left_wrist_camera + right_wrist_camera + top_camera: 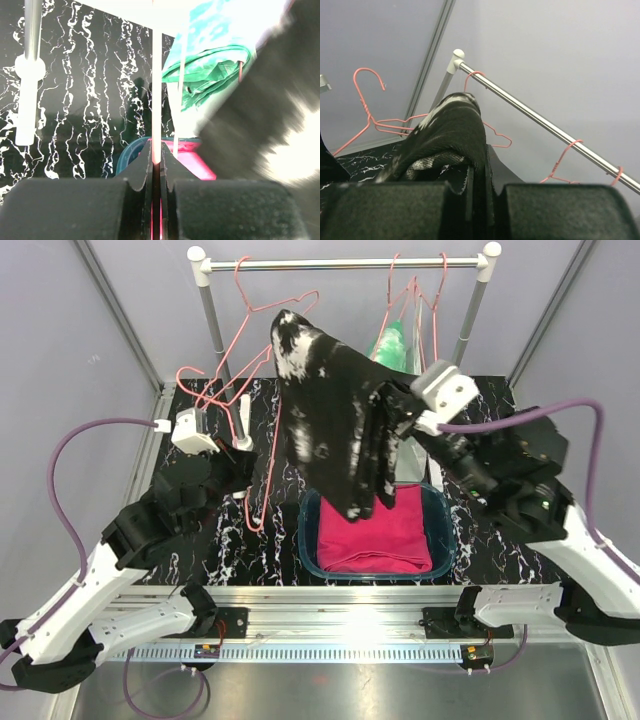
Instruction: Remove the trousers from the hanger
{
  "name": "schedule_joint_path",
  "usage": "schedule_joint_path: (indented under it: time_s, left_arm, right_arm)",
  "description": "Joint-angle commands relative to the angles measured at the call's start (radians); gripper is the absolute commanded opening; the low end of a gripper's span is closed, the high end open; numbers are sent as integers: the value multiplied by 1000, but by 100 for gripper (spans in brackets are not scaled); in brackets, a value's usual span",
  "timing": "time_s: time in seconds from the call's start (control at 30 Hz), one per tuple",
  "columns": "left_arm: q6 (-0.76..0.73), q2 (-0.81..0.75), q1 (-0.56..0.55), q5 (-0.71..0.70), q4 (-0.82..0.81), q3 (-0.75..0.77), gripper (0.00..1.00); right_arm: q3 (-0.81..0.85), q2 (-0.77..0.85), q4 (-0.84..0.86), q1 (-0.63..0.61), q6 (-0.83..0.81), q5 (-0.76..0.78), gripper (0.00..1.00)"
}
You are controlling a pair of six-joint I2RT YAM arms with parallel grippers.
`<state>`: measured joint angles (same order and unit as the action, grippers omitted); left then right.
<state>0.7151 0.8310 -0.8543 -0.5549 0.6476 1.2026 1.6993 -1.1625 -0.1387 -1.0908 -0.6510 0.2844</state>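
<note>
The black trousers point(325, 410) with white splashes hang from my right gripper, lifted above the bin. My right gripper point(385, 412) is shut on their right edge; the right wrist view shows the black fabric point(452, 135) pinched between the jaws of the right gripper point(481, 172). To the left, my left gripper point(245, 455) is shut on a pink hanger's wire point(156, 90), which runs up from its closed jaws point(156, 152). The magenta trousers point(375, 535) lie folded in the teal bin point(308, 540). The green-and-white trousers point(398, 348) hang on the rail.
A metal rail point(340, 262) on two posts spans the back, with pink hangers point(425, 300) on it. Another pink hanger point(205, 380) is held up above the black marbled table point(480, 540) at the left, in my left gripper.
</note>
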Motion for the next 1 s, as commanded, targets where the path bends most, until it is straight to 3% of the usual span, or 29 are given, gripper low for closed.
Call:
schedule_joint_path:
  time_s: [0.0,0.17,0.5,0.67,0.97]
  left_arm:
    - [-8,-15,-3,-34,-52,2,0]
    - [-23,-23,-3,-56,-46,11,0]
    - [-71,-46,-2,-100,-23,31,0]
    - [-91,-47,-2,-105,-25,37,0]
    - [-112,-33,-2,-88,-40,26,0]
  right_arm:
    - [89,52,4,3,14,-25,0]
    - [51,90,-103,3,-12,82,0]
    - [-262,343,-271,3,85,121,0]
    - [-334,392,-372,3,116,214,0]
    - [-529,529,-352,2,48,472,0]
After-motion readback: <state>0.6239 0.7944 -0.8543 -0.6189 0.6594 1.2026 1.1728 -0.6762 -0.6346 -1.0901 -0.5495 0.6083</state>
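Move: The right hand, holding the black trousers already pulled off their hanger, is high over the basket: its middle lies about 55 cm below, 5 cm to the right and 2 cm farther out. The folded red trousers lie inside at the same spot. The green trousers hang roughly 17 cm ahead of this hand, level sideways, some 25 cm lower. From the left hand the basket is about 23 cm right, 1 cm ahead and 32 cm below. Still pinching the black trousers, the right hand edges right and slightly back, then sinks quickly towards the right part of the basket: about 20 cm down and 13 cm right in all. Its fingers tip downward and swing clockwise, some 35 degrees together. The left hand keeps its pinch on the empty hanger and shifts just 2 cm left. ##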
